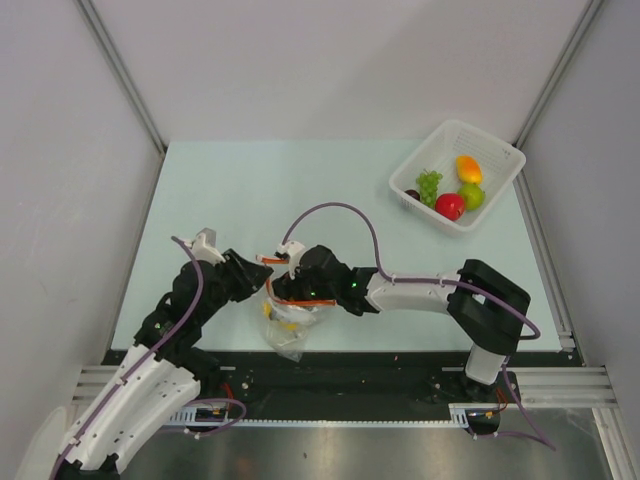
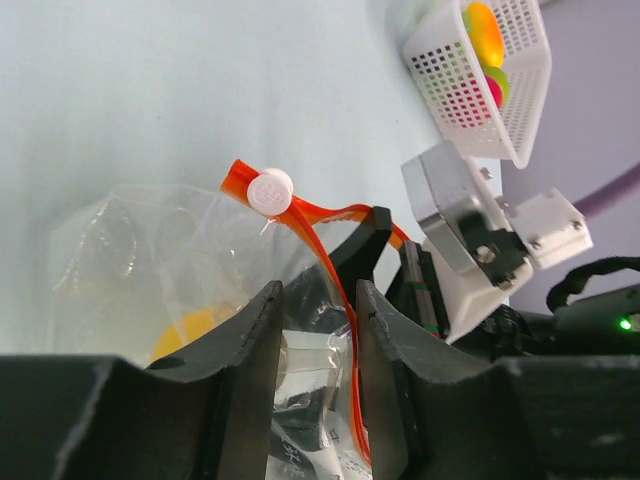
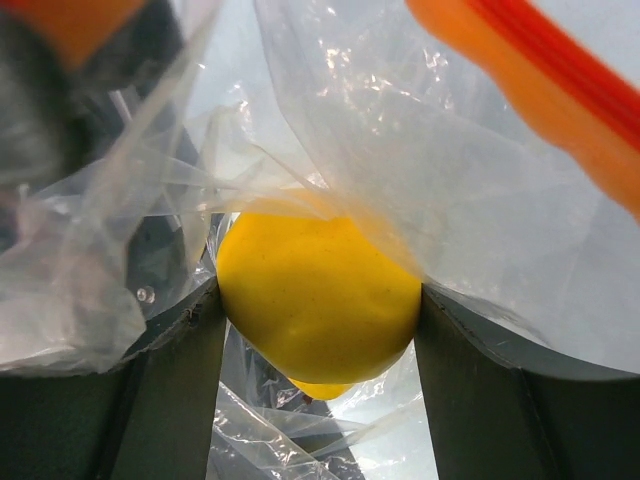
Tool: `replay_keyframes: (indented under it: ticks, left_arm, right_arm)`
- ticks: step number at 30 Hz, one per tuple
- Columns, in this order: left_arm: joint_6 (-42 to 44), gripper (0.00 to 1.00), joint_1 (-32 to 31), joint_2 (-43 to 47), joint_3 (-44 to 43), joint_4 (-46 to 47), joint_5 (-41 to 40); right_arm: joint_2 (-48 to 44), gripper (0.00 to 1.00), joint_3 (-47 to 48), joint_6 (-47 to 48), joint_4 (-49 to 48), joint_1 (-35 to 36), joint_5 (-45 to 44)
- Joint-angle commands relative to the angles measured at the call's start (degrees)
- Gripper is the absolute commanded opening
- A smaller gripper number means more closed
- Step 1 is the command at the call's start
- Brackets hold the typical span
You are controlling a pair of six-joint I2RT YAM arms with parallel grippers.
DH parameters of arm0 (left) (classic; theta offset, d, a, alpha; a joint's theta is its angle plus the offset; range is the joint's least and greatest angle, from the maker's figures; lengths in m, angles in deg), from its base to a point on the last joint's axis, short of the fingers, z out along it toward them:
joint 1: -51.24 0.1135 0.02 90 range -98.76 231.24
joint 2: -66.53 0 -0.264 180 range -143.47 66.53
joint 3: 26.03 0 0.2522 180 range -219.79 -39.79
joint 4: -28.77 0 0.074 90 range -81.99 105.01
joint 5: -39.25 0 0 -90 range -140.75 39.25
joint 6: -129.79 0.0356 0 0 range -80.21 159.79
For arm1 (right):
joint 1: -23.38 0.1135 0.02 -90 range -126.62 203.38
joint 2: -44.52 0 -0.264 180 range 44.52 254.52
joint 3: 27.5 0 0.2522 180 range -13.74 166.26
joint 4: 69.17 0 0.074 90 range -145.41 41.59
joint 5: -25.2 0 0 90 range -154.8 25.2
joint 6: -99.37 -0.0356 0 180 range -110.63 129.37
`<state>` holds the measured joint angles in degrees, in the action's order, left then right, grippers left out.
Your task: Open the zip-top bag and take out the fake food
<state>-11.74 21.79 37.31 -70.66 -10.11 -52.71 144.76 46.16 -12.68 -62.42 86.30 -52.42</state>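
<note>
The clear zip-top bag (image 1: 285,328) lies at the near edge between my arms, its orange-red zip strip (image 2: 322,228) and white slider (image 2: 270,190) raised. My left gripper (image 2: 318,300) stands open around the bag's rim, with the film and the strip in the gap between its jaws. My right gripper (image 3: 318,310) reaches inside the bag (image 3: 420,150) and is shut on the yellow pear (image 3: 315,300), both fingers touching it. Through the plastic the pear (image 2: 185,332) shows as a yellow patch. The rest of the fake food sits in the basket.
A white mesh basket (image 1: 500,158) at the far right holds green grapes (image 1: 428,185), a red apple (image 1: 449,206), a green fruit (image 1: 472,196) and an orange-yellow fruit (image 1: 468,168). Grey walls enclose the table on three sides.
</note>
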Motion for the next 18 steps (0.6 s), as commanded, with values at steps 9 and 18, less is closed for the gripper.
replay_keyframes:
  ticks: [9,18]
  left_arm:
    - [2.6,0.08,0.2,1.4,-0.3,-0.2,-2.1]
    - [5.2,0.00,0.1,3.5,1.0,-1.8,0.1]
  right_arm:
    - [-4.2,0.18,1.4,1.2,0.2,0.5,-3.4]
    - [-5.6,0.18,1.4,1.0,1.4,-0.4,-10.8]
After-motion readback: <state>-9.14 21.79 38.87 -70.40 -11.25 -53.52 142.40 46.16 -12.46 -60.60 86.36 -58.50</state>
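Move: The orange zip edge of the bag already stands between the left fingers, about 1 cm to the right of their midpoint; the white zip slider is some 4 cm ahead and 2 cm lower. The right hand already grips the yellow food inside the bag, right at its fingertips, with that zip edge about 4 cm ahead and 9 cm above it. The white bin lies roughly 34 cm ahead and 43 cm to its right, a little lower. The left fingers shut fully from less than half open and pinch the bag's orange zip edge, the hand staying put but for a drift of half a centimetre to the left. The right hand keeps its grip on the yellow food and eases it up about 1 cm, then forward some 1.5 cm and slightly right towards the bin, turning about 5 degrees clockwise. ##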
